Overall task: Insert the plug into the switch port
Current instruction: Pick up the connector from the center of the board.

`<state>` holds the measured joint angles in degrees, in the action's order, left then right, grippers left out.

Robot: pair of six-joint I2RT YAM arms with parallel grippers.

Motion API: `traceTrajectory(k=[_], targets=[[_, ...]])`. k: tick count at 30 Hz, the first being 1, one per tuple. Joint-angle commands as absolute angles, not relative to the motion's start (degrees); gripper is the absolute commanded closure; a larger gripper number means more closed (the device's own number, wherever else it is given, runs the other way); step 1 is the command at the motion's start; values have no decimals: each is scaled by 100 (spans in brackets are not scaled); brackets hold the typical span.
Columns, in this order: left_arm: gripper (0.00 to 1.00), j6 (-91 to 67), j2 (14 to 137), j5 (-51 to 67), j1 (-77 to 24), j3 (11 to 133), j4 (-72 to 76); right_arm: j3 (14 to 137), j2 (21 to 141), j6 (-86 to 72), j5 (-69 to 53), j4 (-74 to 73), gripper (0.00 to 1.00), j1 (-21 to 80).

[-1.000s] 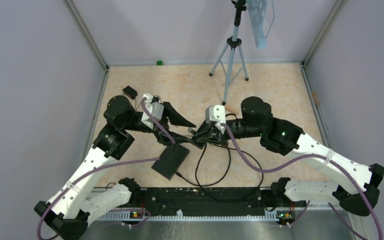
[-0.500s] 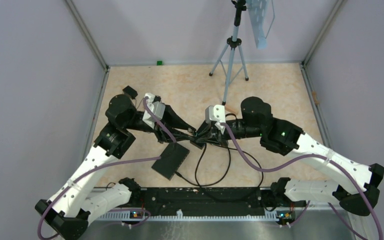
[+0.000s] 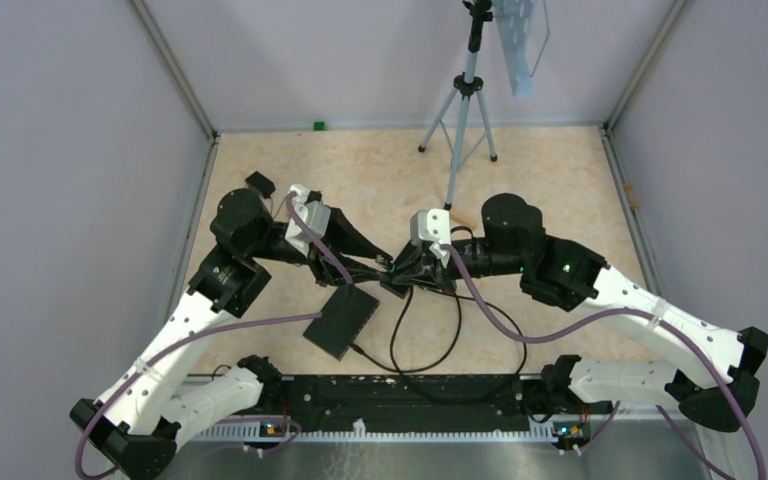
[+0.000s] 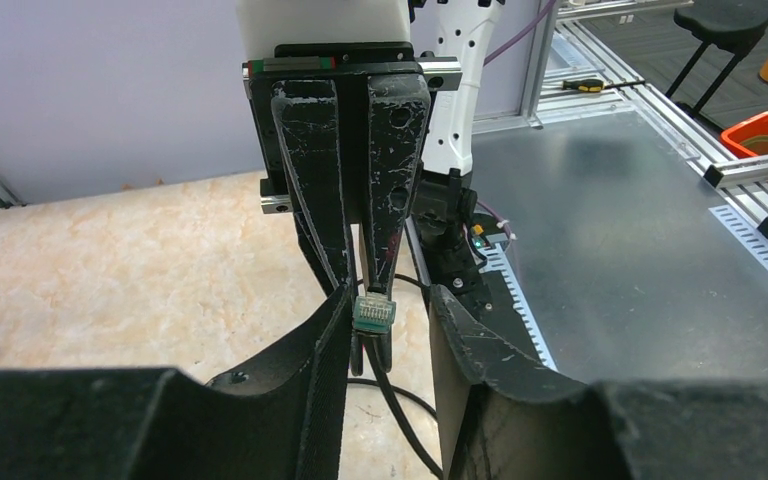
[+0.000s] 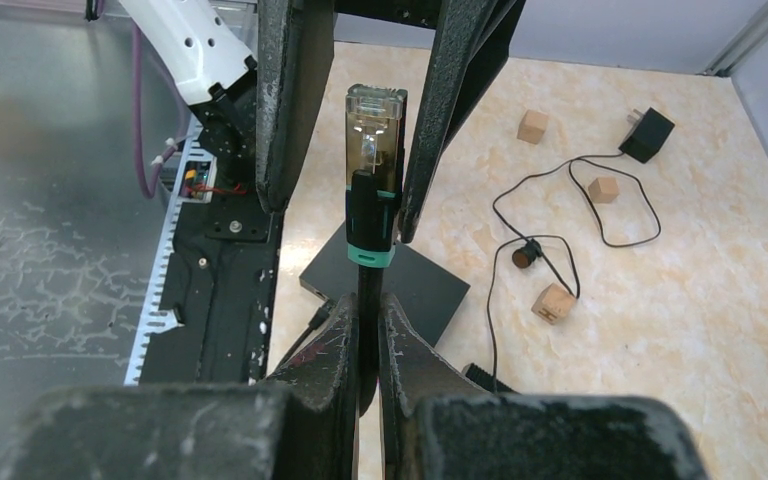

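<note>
My right gripper is shut on the black cable just behind the plug, a clear connector with a green boot that points away from the wrist. My left gripper stands open around that plug. The plug lies against one finger and a gap shows on the other side. In the top view the two grippers meet tip to tip, left and right, above the floor. The switch, a flat black box, lies just below them, also visible under the plug. Its ports are hidden.
A tripod stands at the back. Wooden cubes, a black adapter and its thin cable lie beyond the switch. The plug's cable loops toward the black front rail.
My left gripper has stayed beside the right gripper, and its fingers have narrowed around the plug. The right arm and the switch have stayed put.
</note>
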<state>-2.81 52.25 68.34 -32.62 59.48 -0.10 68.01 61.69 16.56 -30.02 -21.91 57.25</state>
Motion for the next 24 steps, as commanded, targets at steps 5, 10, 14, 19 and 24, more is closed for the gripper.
traceTrajectory(k=[5, 10, 14, 19, 24], targets=[[58, -336, 5085, 6847, -3278, 6118, 272, 6957, 6161, 1586, -2979, -2059, 100, 5788], [59, -300, 5037, 6800, -3271, 6106, 272, 6946, 6189, 1565, -3005, -2016, 100, 5783], [59, -291, 5020, 6787, -3276, 6117, 281, 6912, 6195, 1540, -3027, -1978, 100, 5783], [68, -277, 5049, 6825, -3274, 6115, 261, 6908, 6179, 1529, -3024, -1957, 100, 5790], [100, -264, 5067, 6728, -3276, 6117, 189, 6848, 6153, 1510, -2977, -1866, 94, 5792]])
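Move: The connector stands nearly between the left hand's open fingers, its middle about 1 cm ahead and 1 cm to the right of the left hand point, level with it. On the table some 36 cm below, the switch lies about 9 cm to the left hand's left and 3 cm ahead, the small black box about 13 cm ahead and 3 cm right. From the right hand, already gripping its cable, the connector is about 3 cm left, 1 cm ahead and 2 cm up. The left fingers pinch the connector from its front and back sides, closing from less than half open to nearly shut in a quick squeeze at the very end. Before that the left hand eases up about half a centimetre, hardly moving otherwise, still pointing right. The right hand keeps its shut grip on the cable just behind the connector. ##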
